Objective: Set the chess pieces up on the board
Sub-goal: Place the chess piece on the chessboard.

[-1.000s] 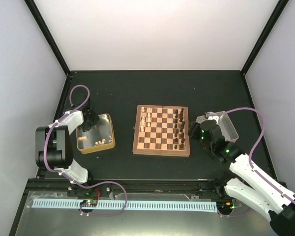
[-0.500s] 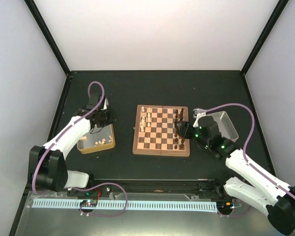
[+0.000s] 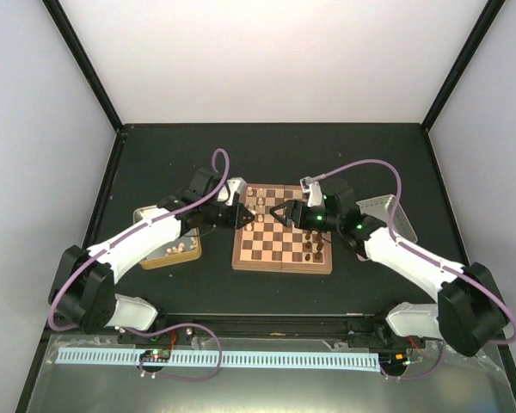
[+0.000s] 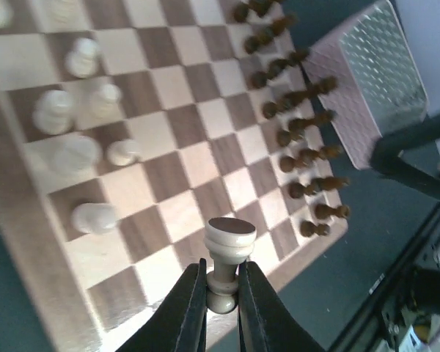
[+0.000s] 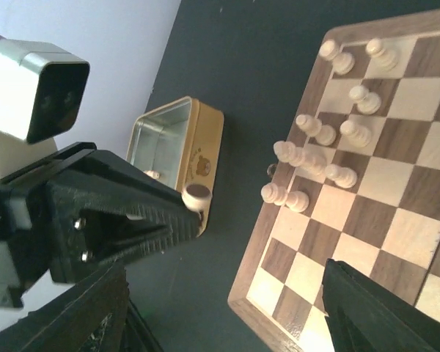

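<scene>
The board (image 3: 279, 247) lies mid-table, with cream chess pieces (image 3: 253, 207) along its left side and dark ones (image 3: 314, 229) along its right. My left gripper (image 3: 243, 217) hovers over the board's left part, shut on a cream pawn (image 4: 229, 243) held by the neck, its base pointing away from the fingers. Below it the left wrist view shows the board (image 4: 191, 125). My right gripper (image 3: 281, 212) hangs open over the board's middle, facing the left one. Its fingers (image 5: 374, 315) stand wide apart with nothing between them, and its view shows the held pawn (image 5: 196, 196).
A gold-tan tin (image 3: 166, 248) with a few cream pieces sits left of the board. A silver-grey tray (image 3: 390, 212) stands to the board's right, under the right arm. Black frame posts rise at the table's back corners.
The left arm swung from the tin to the board's left side. The right arm moved from the tray side to over the board, and its jaws widened.
</scene>
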You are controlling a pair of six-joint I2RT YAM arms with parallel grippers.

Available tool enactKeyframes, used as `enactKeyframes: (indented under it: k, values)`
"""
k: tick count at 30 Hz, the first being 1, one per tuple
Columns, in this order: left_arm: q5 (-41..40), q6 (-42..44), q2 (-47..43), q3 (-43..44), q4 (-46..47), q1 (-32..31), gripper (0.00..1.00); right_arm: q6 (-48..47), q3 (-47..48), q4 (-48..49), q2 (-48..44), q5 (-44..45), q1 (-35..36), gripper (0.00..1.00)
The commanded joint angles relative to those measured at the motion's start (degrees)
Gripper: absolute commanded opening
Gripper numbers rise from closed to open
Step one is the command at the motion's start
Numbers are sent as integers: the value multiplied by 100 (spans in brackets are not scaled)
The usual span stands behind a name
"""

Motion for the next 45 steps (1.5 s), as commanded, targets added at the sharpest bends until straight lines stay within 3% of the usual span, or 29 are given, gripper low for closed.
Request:
enactKeyframes:
  k: [1,11,20,23,26,29,33,42,45]
  values:
    - [683,428,207,271,526,-398,9,265,199,295,421,-698,-20,71]
    - [1078,603,325,267,979,-863,9,784,27,998,867,-1400,-20,45]
    - [968,484,51,102,1294,-862,9,1723,-350,1745,655,-1392,-20,13]
    - [910,270,-170,-43,1635,-859,17,2277,-507,2111,465,-1296,-20,5]
    - [897,-233,-387,-375,2378,-862,37,3020,-660,2699,248,-1063,-24,3]
    - [792,-820,-606,-826,3341,-877,46,3781,-734,3159,49,-754,-27,2]
    - [610,-1226,-685,-1089,4213,-970,46,4488,-682,3325,-104,-514,-28,2]
    - [449,-1260,-924,-1256,4867,-1081,46,4885,-694,3202,-186,-412,-28,2]
    - [384,-1263,-928,-1260,4887,-1110,39,5038,-733,3249,-159,-469,-21,3]
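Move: My left hand already holds a white chess piece, base outward. It is taking it to my right hand's open fingers, about 10 cm to its right, 3 cm back and 3 cm higher. The white pieces already standing centre some 3 cm ahead of my left hand, 1 cm to its right and 11 cm below. From my right hand, the held piece lies about 10 cm left, 3 cm ahead and 3 cm lower; the dark rows centre 9 cm right, 1 cm ahead and 14 cm below. I carry the piece about 7 cm right and 4 cm back with my left hand, while my right hand eases 3 cm left and dips slightly, then closes on the base end. My left fingers then open and let go, and both hands climb together some 9 cm above the board, each tipping its fingers upward by roughly 25 to 30 degrees. ##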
